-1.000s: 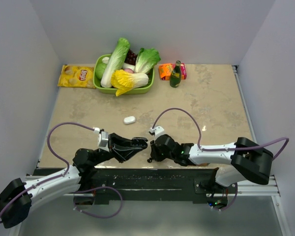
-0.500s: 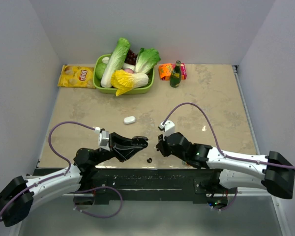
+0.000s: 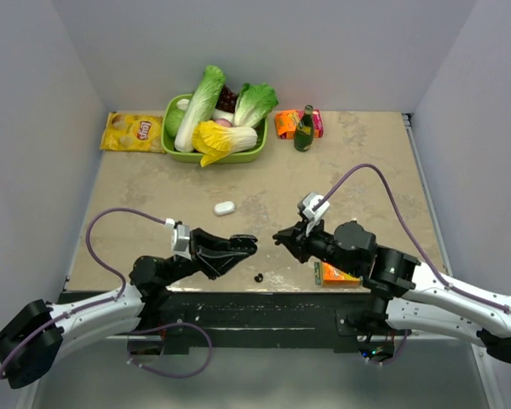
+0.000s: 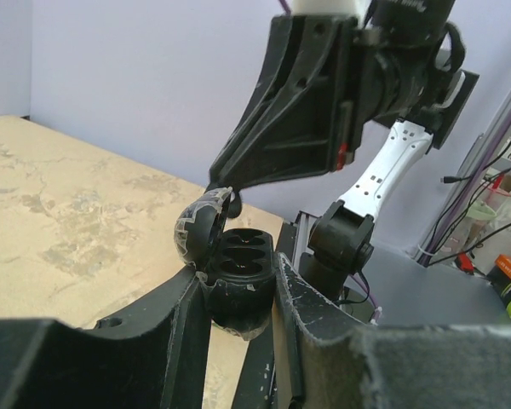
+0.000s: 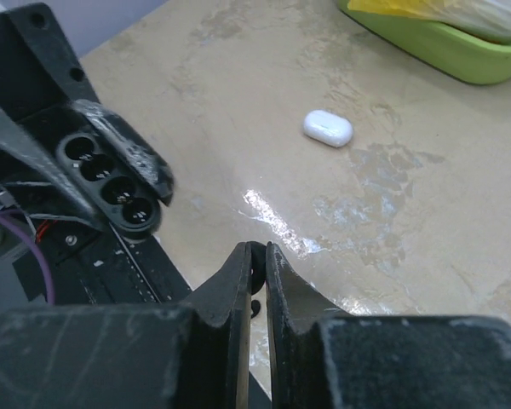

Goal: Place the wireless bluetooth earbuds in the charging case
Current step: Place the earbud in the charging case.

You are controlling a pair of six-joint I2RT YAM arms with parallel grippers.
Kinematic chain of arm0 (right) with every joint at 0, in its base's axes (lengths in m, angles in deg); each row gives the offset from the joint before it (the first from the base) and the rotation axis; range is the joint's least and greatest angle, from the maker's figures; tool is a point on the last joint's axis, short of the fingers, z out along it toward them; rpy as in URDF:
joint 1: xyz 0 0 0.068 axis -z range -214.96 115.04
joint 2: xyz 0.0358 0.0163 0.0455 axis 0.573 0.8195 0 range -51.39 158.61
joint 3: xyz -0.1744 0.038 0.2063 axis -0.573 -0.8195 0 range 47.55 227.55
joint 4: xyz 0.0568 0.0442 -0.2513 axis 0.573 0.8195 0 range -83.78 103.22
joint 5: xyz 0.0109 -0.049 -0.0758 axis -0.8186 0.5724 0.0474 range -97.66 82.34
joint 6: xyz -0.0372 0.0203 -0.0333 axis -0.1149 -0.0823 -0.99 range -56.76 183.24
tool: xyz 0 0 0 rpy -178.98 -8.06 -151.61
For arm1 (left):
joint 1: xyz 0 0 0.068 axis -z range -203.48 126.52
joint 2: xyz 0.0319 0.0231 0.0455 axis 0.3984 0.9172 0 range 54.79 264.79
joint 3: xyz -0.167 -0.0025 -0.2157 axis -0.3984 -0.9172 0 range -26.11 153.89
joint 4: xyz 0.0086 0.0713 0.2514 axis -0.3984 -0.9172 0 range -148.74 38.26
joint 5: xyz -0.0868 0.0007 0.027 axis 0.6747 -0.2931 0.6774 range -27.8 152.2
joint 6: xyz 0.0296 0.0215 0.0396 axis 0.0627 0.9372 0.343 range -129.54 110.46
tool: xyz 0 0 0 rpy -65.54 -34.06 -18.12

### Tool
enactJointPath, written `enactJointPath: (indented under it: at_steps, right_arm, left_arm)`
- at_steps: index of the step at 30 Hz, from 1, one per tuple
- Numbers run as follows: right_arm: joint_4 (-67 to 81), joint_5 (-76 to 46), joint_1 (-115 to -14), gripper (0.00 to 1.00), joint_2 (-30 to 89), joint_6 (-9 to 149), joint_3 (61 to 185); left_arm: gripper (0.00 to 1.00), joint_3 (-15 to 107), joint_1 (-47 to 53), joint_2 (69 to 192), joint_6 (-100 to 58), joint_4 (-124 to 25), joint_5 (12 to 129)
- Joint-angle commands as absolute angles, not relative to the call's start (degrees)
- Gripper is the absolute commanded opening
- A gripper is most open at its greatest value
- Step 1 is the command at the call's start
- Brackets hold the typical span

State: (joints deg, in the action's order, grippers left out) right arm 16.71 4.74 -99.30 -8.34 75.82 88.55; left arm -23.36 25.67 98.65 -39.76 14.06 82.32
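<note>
My left gripper (image 4: 238,285) is shut on the black charging case (image 4: 241,271), held high above the table's near edge. Its lid (image 4: 201,228) stands open and the dark sockets (image 5: 111,181) face up. A tiny black earbud (image 5: 257,254) is pinched between the tips of my right gripper (image 5: 257,256), which is shut on it. The right gripper (image 3: 281,238) hovers a short way right of the case (image 3: 241,246), its tip close over the lid in the left wrist view. A second black earbud (image 3: 258,277) lies on the table below and between the grippers.
A closed white case (image 3: 225,207) lies mid-table. At the back stand a green basket (image 3: 238,157) of vegetables, a yellow chips bag (image 3: 132,132), a green bottle (image 3: 304,129) and an orange packet (image 3: 286,124). An orange box (image 3: 335,274) lies by the right arm.
My right gripper has risen from the table near the front edge and moved right and back, closing on a black earbud. One earbud stays on the table. The left gripper has not moved.
</note>
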Motion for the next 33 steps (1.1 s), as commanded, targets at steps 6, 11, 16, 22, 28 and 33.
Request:
enactJointPath:
  at_steps: [6,11,16,22,28,33]
  right_arm:
    - [28.9,10.1,-110.4,0.00,-9.4,63.9,100.6]
    - [31.9,9.0,-114.3,0.00,-7.9,57.4,104.9]
    - [33.9,8.6,-116.4,0.00,-5.1,53.7,107.5]
    - [34.3,6.1,-116.9,0.00,-3.7,51.2,108.7]
    - [35.2,3.4,-117.4,0.00,-2.3,51.0,108.6]
    - [34.7,2.2,-117.9,0.00,-2.0,51.5,107.1]
  left_arm:
    - [0.00,-31.4,25.3,105.4,-43.1,25.7,86.4]
    - [0.00,-29.3,25.4,109.4,-44.5,29.0,91.7]
    - [0.00,-27.0,25.3,112.4,-45.8,31.8,98.6]
    - [0.00,-24.9,25.3,115.8,-47.9,37.0,104.6]
    - [0.00,-23.5,25.3,119.0,-49.3,41.8,106.7]
    - [0.00,-21.6,25.3,119.7,-49.3,42.7,107.4]
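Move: The open charging case in the left fingers lies about 8 cm to the left of the right hand and some 3 cm back, nearly level in height. From the right hand, the loose earbud on the table is roughly 6 cm left, level fore and aft, and 23 cm below; the white case is about 20 cm ahead, 15 cm left and 22 cm below. From the left hand, the held earbud is some 9 cm right and 3 cm ahead, about level. Back and upward goes the right hand, still pinching its earbud, turning about 25 degrees counter-clockwise and rolling so its fingers point more squarely left; after rising some 6 cm it sinks a little and edges left. The left hand keeps hold of the case and carries it down about 8 cm, back and slightly right, turning clockwise, so the sideways gap narrows while the earbud ends well above the case. ##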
